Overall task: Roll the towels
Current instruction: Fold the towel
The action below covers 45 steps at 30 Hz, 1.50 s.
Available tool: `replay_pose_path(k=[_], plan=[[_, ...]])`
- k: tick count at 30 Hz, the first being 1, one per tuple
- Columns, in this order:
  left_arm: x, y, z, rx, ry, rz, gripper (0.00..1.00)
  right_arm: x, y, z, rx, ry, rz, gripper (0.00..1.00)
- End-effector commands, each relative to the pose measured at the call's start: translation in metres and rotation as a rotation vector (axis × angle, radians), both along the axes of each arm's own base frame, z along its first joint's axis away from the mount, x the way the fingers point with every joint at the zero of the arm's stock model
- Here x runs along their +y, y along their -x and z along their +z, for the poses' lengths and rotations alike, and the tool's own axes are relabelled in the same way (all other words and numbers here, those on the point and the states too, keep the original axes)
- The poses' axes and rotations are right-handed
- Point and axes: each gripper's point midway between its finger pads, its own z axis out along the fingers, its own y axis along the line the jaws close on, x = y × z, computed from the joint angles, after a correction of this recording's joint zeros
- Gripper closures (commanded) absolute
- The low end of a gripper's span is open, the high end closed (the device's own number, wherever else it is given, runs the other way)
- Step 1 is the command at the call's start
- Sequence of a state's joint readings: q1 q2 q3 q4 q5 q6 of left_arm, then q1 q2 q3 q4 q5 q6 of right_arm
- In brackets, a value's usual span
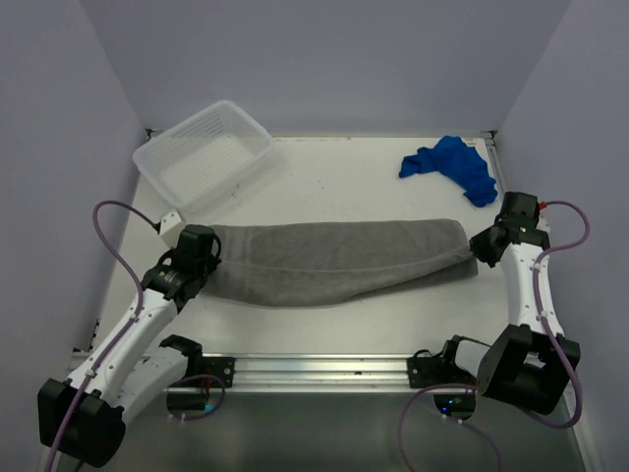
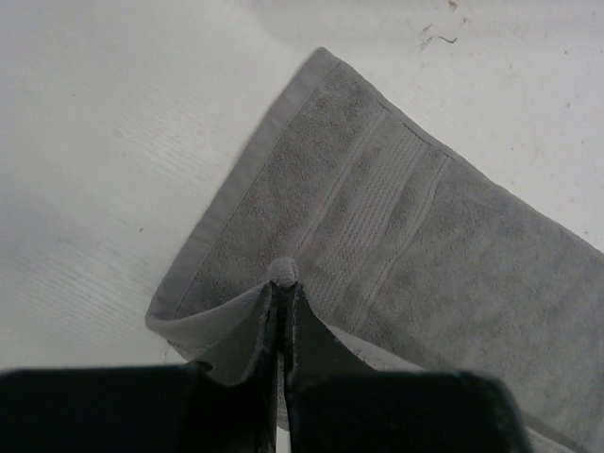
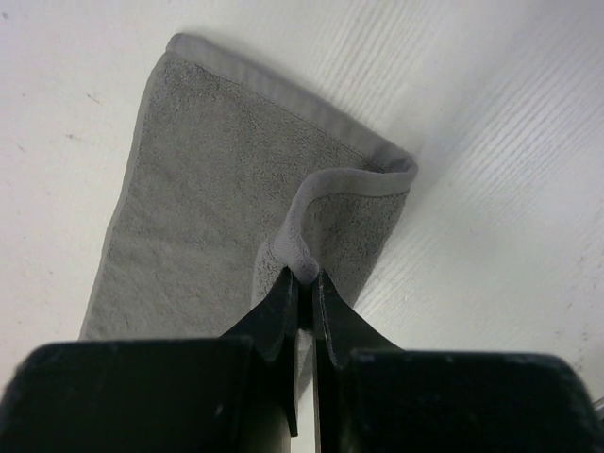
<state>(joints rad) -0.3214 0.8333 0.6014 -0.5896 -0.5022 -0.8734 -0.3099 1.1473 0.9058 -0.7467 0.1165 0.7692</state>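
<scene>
A grey towel [image 1: 334,258] lies folded lengthwise across the middle of the table, a long band from left to right. My left gripper [image 1: 201,258] is shut on its left end, where a pinched tuft of grey towel [image 2: 281,274] pokes out between the fingertips. At the right end my right gripper [image 1: 484,246] is shut on a lifted corner of the grey towel [image 3: 311,264], whose hem curls up from the flat part. A bright blue towel [image 1: 450,165] lies crumpled at the back right, apart from both grippers.
A translucent white ribbed basket [image 1: 204,149] stands at the back left corner, tilted against the wall. Purple walls close the table on three sides. A metal rail [image 1: 314,370] runs along the near edge between the arm bases.
</scene>
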Motion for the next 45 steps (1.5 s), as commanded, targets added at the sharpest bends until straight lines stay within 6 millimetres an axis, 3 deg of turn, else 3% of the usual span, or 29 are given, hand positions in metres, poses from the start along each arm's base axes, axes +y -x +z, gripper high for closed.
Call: replay_pose_path(k=[1,10,13,24,45], plan=[[0.002,-0.028,0.031,-0.108,-0.016,0.025,1.00,-0.017,-0.025,0.017,-0.071,0.051,-0.038,1.00],[0.009,-0.052,0.044,-0.127,-0.083,0.080,1.00,-0.018,-0.062,0.010,-0.064,-0.005,-0.013,1.00],[0.011,-0.060,0.048,-0.132,-0.099,0.094,1.00,-0.015,-0.074,0.017,-0.080,-0.014,0.026,1.00],[0.024,-0.076,0.044,-0.117,-0.155,0.151,1.00,0.002,-0.110,-0.005,-0.037,-0.068,0.110,0.98],[0.031,-0.091,0.030,-0.097,-0.184,0.125,1.00,-0.007,-0.134,-0.015,0.018,-0.021,0.108,1.00]])
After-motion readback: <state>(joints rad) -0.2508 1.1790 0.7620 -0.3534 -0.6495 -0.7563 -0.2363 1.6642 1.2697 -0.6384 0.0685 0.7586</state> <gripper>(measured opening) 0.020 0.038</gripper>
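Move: Each gripper already holds the grey towel's near edge, raised over the cloth. From the left gripper, the towel's far-left corner lies some 11 cm ahead, 1 cm left and 7 cm below; the white basket is about 30 cm ahead and 4 cm left. From the right gripper, the towel's far-right corner lies roughly 14 cm ahead, 1 cm left and 8 cm below; the blue towel is about 27 cm ahead and 6 cm left. Keep both grippers shut on the grey towel's edge and carry it forward together over the lying half towards the far edge. Take the right gripper about 12 cm forward, sinking a little on the way; bring the left some 8 cm forward, rising slightly at first and easing left in the second half, its left side rolling up about 10 degrees. ##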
